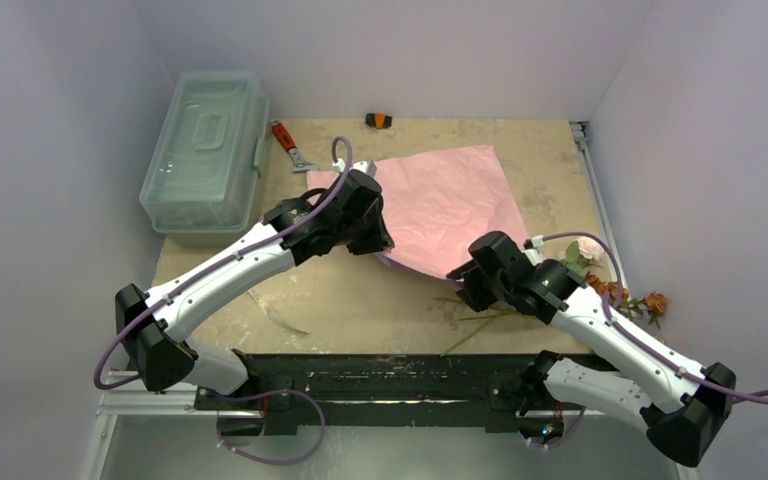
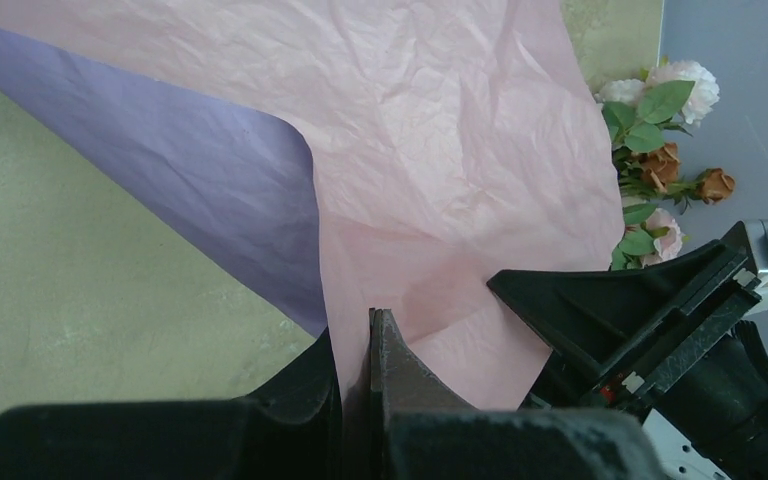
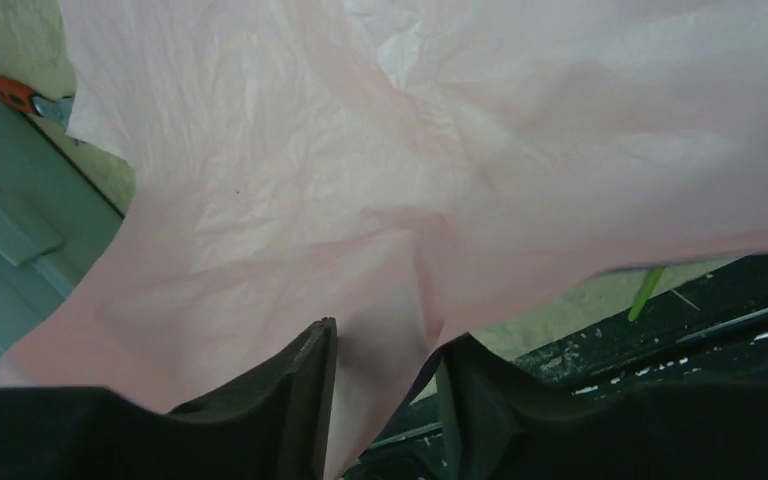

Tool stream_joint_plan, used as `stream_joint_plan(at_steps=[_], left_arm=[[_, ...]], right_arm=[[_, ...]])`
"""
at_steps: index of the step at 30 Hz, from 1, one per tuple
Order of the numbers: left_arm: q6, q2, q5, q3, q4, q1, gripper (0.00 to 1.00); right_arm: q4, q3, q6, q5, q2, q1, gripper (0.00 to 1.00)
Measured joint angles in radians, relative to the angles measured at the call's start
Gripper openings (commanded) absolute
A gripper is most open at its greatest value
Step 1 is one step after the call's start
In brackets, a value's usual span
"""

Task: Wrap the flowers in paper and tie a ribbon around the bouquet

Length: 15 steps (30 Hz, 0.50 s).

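The paper [image 1: 450, 205] lies pink side up at the back middle of the table, and its lilac underside [image 2: 200, 170] shows where the near edge is lifted. My left gripper [image 1: 375, 237] is shut on that edge [image 2: 372, 322]. My right gripper [image 1: 465, 280] is at the paper's near right corner. Its jaws stand apart, and a fold of the pink sheet hangs between them [image 3: 385, 335]. The flowers [image 1: 620, 290] lie loose along the right edge, blooms [image 2: 660, 130] to the right and green stems [image 1: 480, 325] towards the front. The ribbon lies at the front left of the table.
A clear plastic box [image 1: 205, 150] stands at the back left, with a red-handled tool [image 1: 288, 143] beside it. A small orange-and-black object [image 1: 379, 121] lies by the back wall. White walls enclose the table on three sides.
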Motion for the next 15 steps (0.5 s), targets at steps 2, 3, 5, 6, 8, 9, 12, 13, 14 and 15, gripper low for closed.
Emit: stream_joint_plan(at_steps=[2,3,5,6,8,9,12,13,14,15], left_arm=[[0.0,0.0,0.006,0.0,0.008,0.0,0.0],[0.001,0.0,0.01,0.0,0.01,0.0,0.05],[0.009,-0.002,0.021,-0.002,0.011,0.0,0.42],[0.022,-0.005,0.026,-0.005,0.012,0.0,0.64],[0.06,-0.011,0.023,-0.006,0.002,0.0,0.91],[0.078,-0.018,0.008,-0.005,-0.01,0.002,0.94],[0.15,-0.037,-0.05,0.011,-0.092,0.037,0.96],[0.173,-0.043,-0.058,0.016,-0.113,0.072,0.96],[0.195,-0.051,-0.061,0.018,-0.129,0.122,0.96],[0.219,-0.059,-0.061,0.017,-0.143,0.182,0.96]], right_arm=[[0.003,-0.003,0.014,0.002,-0.002,0.0,0.13],[0.004,-0.003,0.015,0.002,-0.004,0.0,0.05],[0.009,-0.003,0.021,0.001,-0.006,0.0,0.0],[0.011,-0.003,0.026,0.0,-0.007,0.0,0.0],[0.011,-0.005,0.02,0.0,-0.01,0.0,0.0],[0.011,-0.005,0.014,0.0,-0.011,0.0,0.0],[0.022,-0.018,-0.023,0.001,-0.024,0.0,0.0],[0.031,-0.03,-0.04,0.001,-0.034,0.0,0.0],[0.042,-0.045,-0.057,0.002,-0.046,0.0,0.0],[0.051,-0.063,-0.073,0.001,-0.06,0.0,0.0]])
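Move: The left hand grips the paper's near edge, while the right hand's half-open fingers straddle that edge; the paper middle lies roughly 10 cm ahead and 10 cm right of the left hand, some 20 below. From the right hand, the flower stems are about 9 cm back, 6 right and 14 below. The wrench is some 20 cm ahead and 20 left of the left hand. Right fingers pinch shut on the paper edge; left fingers open wide, let go and swing left about 9 cm. ##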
